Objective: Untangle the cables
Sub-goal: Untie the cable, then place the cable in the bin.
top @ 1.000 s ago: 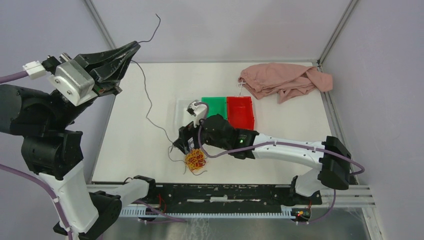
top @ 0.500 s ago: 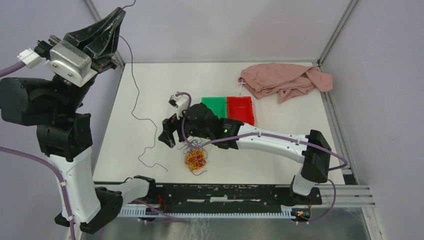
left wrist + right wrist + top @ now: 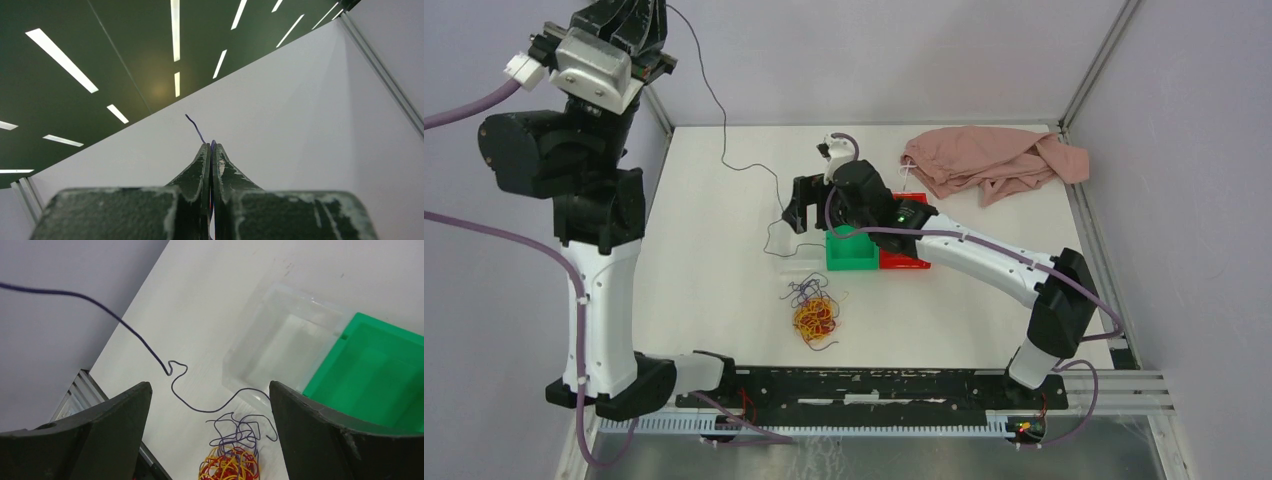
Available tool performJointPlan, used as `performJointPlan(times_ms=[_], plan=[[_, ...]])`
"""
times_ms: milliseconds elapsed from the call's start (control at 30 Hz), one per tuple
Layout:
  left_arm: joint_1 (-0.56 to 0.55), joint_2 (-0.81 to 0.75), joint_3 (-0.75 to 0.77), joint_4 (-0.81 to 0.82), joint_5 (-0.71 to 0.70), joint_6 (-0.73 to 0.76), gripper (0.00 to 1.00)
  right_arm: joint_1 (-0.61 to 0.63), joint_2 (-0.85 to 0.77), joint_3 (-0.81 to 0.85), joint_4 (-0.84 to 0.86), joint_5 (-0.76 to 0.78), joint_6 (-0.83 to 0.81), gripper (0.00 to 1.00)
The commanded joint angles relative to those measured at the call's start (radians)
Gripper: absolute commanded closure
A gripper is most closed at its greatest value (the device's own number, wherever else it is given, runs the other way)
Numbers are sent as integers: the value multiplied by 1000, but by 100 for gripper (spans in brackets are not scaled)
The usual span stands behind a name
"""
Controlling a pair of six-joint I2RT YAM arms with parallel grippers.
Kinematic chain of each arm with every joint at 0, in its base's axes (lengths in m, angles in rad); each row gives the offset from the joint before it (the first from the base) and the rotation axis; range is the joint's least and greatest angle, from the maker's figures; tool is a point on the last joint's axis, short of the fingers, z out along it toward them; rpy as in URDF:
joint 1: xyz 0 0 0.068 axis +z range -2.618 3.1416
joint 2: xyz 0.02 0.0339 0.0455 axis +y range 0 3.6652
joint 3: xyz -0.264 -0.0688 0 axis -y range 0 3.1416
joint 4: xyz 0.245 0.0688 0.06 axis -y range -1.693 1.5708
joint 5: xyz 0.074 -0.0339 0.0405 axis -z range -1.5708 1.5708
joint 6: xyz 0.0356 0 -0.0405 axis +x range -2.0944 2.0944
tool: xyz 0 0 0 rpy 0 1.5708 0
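Note:
The cables lie as a fist-sized tangle (image 3: 814, 316) of red, yellow and purple strands on the white table, also low in the right wrist view as the tangle (image 3: 230, 467). One dark purple strand (image 3: 724, 160) runs from beside the tangle up to my left gripper (image 3: 629, 15), which is raised high at the back left. In the left wrist view that gripper (image 3: 212, 146) is shut on the strand, whose end (image 3: 192, 124) pokes past the tips. My right gripper (image 3: 809, 210) hovers open above the bins, apart from the tangle; in its own view the gripper (image 3: 208, 385) holds nothing.
A clear bin (image 3: 285, 345), a green bin (image 3: 852, 252) and a red bin (image 3: 906, 258) stand mid-table, partly under my right arm. A pink cloth (image 3: 989, 160) lies at the back right. Enclosure walls close in the table.
My left arm swung higher and back, pulling the purple strand along the table. My right gripper stayed at about the same height and moved back over the bins.

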Motion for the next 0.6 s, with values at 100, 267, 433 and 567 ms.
performJointPlan(times_ms=[100, 267, 433, 567], plan=[[-7, 95, 46, 69, -33, -4, 97, -70, -108, 4, -22, 31, -9, 6], [-19, 132, 53, 55, -29, 3, 97, -121, -114, -21, -27, 11, -2, 7], [-62, 143, 28, 39, -23, 37, 97, -147, -114, -59, -23, 5, 10, 7], [-90, 156, 7, 50, -23, 78, 97, -153, -111, -92, -2, -19, 20, 8]])
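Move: The freed cable is still pinched high up in the left hand; the white tray lies some 73 cm below that hand, about 13 cm farther forward and 7 cm to its right. The cable's loose lower stretch hangs about 4 cm to the left of the open right hand, 2 cm back and some 6 cm below. From the right hand, all roughly 24 cm below: white tray 7 cm ahead, 3 cm left; green box 7 cm ahead, 9 cm right; tangle 10 cm back, 1 cm right. The cable stays pinched in the shut left fingers as they carry it forward about 8 cm, then ease off to the right, sinking nearly 4 cm and tipping slightly downward. The right hand, fingers kept wide open, backs away from its lower stretch to the right and somewhat forward towards above the green box, rising briefly, sinking back and turning some 10 degrees clockwise. ##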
